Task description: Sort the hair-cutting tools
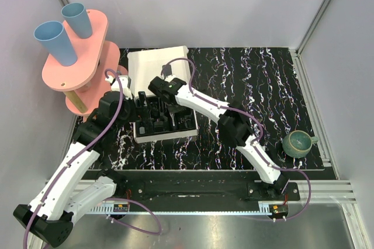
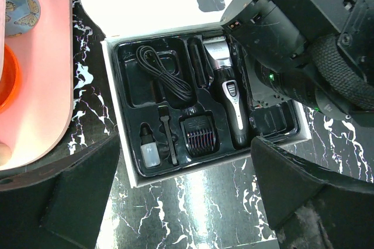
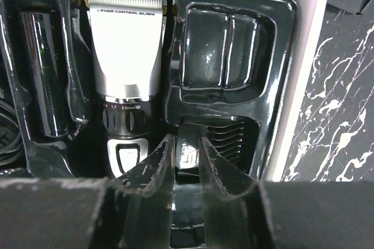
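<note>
The white box [image 1: 159, 65] holds a black moulded tray [image 2: 131, 94]. In it lie the slim black clipper with a grey head [image 2: 231, 97] [image 3: 125, 56], a black comb attachment [image 2: 198, 135], a coiled cable [image 2: 163, 73], a small bottle [image 2: 150, 152] and a thin brush [image 2: 166, 138]. My right gripper [image 3: 186, 142] [image 1: 168, 106] reaches into the tray just right of the clipper. Its fingers stand close together on the end of another comb attachment [image 3: 231, 138] lying in its slot. My left gripper [image 2: 187, 202] [image 1: 131, 104] hovers wide open high over the box's left side, holding nothing.
A dark teal cup [image 1: 297, 142] sits at the mat's right edge. A pink two-tier stand [image 1: 76, 56] with two blue cups [image 1: 55, 41] rises at the left, close to the box. The right arm [image 2: 304, 38] crosses above the tray's right side.
</note>
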Controlling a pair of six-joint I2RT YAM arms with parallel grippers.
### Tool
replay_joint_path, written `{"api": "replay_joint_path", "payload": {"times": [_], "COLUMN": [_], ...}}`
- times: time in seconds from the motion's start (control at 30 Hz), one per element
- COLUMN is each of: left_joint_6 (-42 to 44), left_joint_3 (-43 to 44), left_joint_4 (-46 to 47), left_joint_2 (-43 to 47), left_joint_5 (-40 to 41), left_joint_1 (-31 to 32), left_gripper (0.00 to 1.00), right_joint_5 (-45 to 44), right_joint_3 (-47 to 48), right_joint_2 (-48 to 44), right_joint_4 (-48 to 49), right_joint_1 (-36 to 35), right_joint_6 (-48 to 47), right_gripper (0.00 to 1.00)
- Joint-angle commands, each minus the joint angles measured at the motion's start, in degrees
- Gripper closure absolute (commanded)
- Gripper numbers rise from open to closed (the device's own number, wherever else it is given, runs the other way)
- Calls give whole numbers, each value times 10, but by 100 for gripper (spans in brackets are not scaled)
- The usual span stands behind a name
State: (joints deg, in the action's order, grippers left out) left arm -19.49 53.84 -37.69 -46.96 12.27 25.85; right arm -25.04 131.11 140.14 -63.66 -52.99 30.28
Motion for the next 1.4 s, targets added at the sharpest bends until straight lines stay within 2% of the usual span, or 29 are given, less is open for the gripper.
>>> {"api": "replay_joint_path", "payload": {"times": [0.0,0.07,0.17,0.37,0.63,0.83,0.93,1.13,1.37], "left_joint_6": [-3,-3,-4,-5,-6,-6,-6,-4,-2], "left_joint_3": [-4,-4,-5,-5,-4,-2,-1,0,0], "left_joint_4": [17,18,17,17,17,17,18,18,17], "left_joint_2": [8,9,9,6,-1,-6,-7,-13,-16], "left_joint_5": [13,15,21,26,28,28,28,28,31], "left_joint_1": [-3,-3,-3,-3,-3,-3,-3,-4,-3], "left_gripper": [1,1,1,1,1,1,1,1,1], "right_joint_5": [-3,3,15,-1,2,23,39,73,154], "right_joint_3": [3,1,-1,-2,-16,-113,-169,-201,-182], "right_joint_2": [23,16,0,-37,-116,-194,-220,-200,-131], "right_joint_4": [-29,-23,-11,5,34,92,128,156,190], "right_joint_1": [6,8,10,12,32,75,117,188,234], "right_joint_6": [-2,0,7,9,-7,-8,-7,-28,-52], "right_gripper": [68,61,58,55,47,42,36,30,16]}}
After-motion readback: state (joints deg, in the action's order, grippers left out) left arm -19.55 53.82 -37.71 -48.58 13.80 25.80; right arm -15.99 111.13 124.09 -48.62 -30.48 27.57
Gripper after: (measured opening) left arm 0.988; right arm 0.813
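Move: The black guard comb still lying on the table outside the box is about 9 cm ahead of my right hand, 9 cm to its right and some 3 cm lower. The comb already in its tray slot is just under these fingers, 1 cm to their right; the clipper lies 4 cm to their left and 2 cm back, the empty corner slot 5 cm ahead and 2 cm right. From my left hand, the table comb is 17 cm ahead, 28 cm right and 20 cm below. I open my right fingers to let go of the comb in its slot, lift straight up out of the tray, then arc right and forward over the box's right edge towards the comb on the table. I rise about 9 cm, travel some 14 cm right and 10 cm forward, and sink about 5 cm again at the end. My wrist turns clockwise and the fingers spread nearly wide, empty. ##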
